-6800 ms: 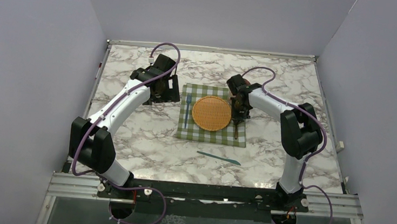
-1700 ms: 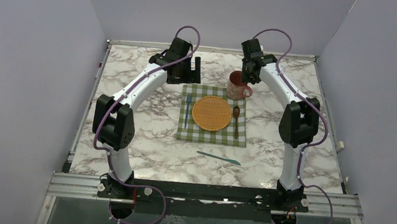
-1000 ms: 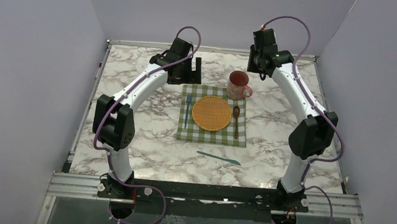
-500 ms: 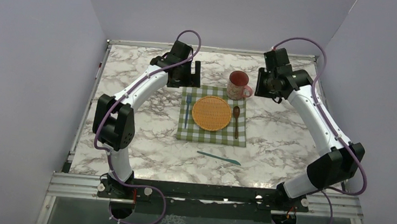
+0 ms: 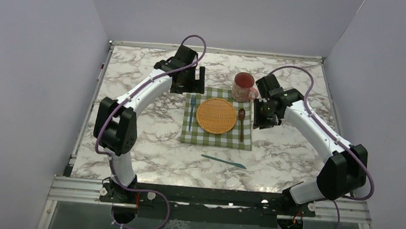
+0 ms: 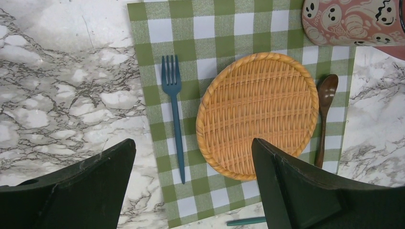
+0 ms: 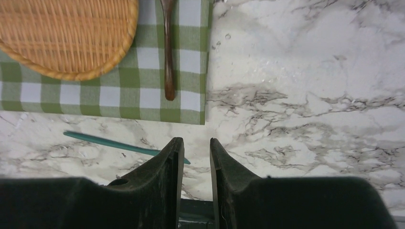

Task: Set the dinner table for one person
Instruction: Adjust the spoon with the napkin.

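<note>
On the marble dinner table (image 5: 132, 141) lies a green checked cloth (image 5: 216, 139). It carries a wicker plate (image 5: 216, 115), a blue fork (image 5: 191, 112) to the plate's left and a brown wooden spoon (image 5: 241, 123) to its right. A pink mug (image 5: 243, 86) stands at the cloth's back right corner. A teal knife (image 5: 223, 161) lies on bare marble in front of the cloth. My left gripper (image 6: 192, 143) hangs wide open and empty above the cloth's back left. My right gripper (image 7: 196, 141) hovers by the cloth's right edge, jaws a narrow gap apart with nothing between them, well behind the knife's (image 7: 119, 144) tip.
A metal frame (image 5: 217, 51) edges the table, and lilac walls close in on three sides. The arms' bases stand on the rail (image 5: 210, 199) at the near edge. Bare marble (image 7: 305, 95) lies to the right of the cloth.
My right arm has swung from the back right corner, past the mug, forward to the cloth's right edge, its jaws narrowing slightly. The left arm has edged a little toward the cloth.
</note>
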Tool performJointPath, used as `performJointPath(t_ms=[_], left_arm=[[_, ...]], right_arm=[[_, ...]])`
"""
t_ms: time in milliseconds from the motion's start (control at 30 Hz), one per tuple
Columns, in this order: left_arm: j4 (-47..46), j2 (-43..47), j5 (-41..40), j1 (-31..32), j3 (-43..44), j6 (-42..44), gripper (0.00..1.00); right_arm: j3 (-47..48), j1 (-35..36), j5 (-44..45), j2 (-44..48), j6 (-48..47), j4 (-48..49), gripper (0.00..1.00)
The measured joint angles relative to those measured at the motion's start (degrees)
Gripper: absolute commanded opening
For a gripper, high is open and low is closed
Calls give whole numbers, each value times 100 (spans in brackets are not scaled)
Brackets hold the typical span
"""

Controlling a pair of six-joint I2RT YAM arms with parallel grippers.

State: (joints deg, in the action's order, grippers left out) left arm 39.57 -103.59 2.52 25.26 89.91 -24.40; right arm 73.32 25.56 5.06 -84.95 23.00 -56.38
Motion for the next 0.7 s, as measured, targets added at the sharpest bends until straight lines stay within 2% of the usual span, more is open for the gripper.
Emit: performJointPath(t_ms=[333,700], left_arm=[[44,114,-7,0,-61,-2,94],[48,136,-50,0,-70,-20,94]], right_arm=[[-610,140,-199,-142,55,404,28],[-612,214,-313,-1067,-59,984,26]])
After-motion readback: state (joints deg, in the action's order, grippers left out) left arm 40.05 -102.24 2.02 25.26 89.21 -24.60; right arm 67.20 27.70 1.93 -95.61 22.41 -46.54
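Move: The spoon lies on the napkin about 4 cm left and 2 cm ahead of the right hand, some 13 cm below it. The woven plate's middle is about 14 cm left and 5 ahead of that hand, the mug 13 ahead and 5 left, the knife 13 back and 10 left. From the left hand the spoon lies about 22 cm right, 11 back and 13 below. The right hand sinks about 8 cm towards the spoon's handle from the spoon's right side, easing back a centimetre or two at first and then forward by as much, while shifting some 2 cm left in over the napkin's right edge. Its fingers tip about 5 degrees closer to straight down and stay slightly parted, ending still a few centimetres above the cloth, just right of the handle, with nothing touched yet. ##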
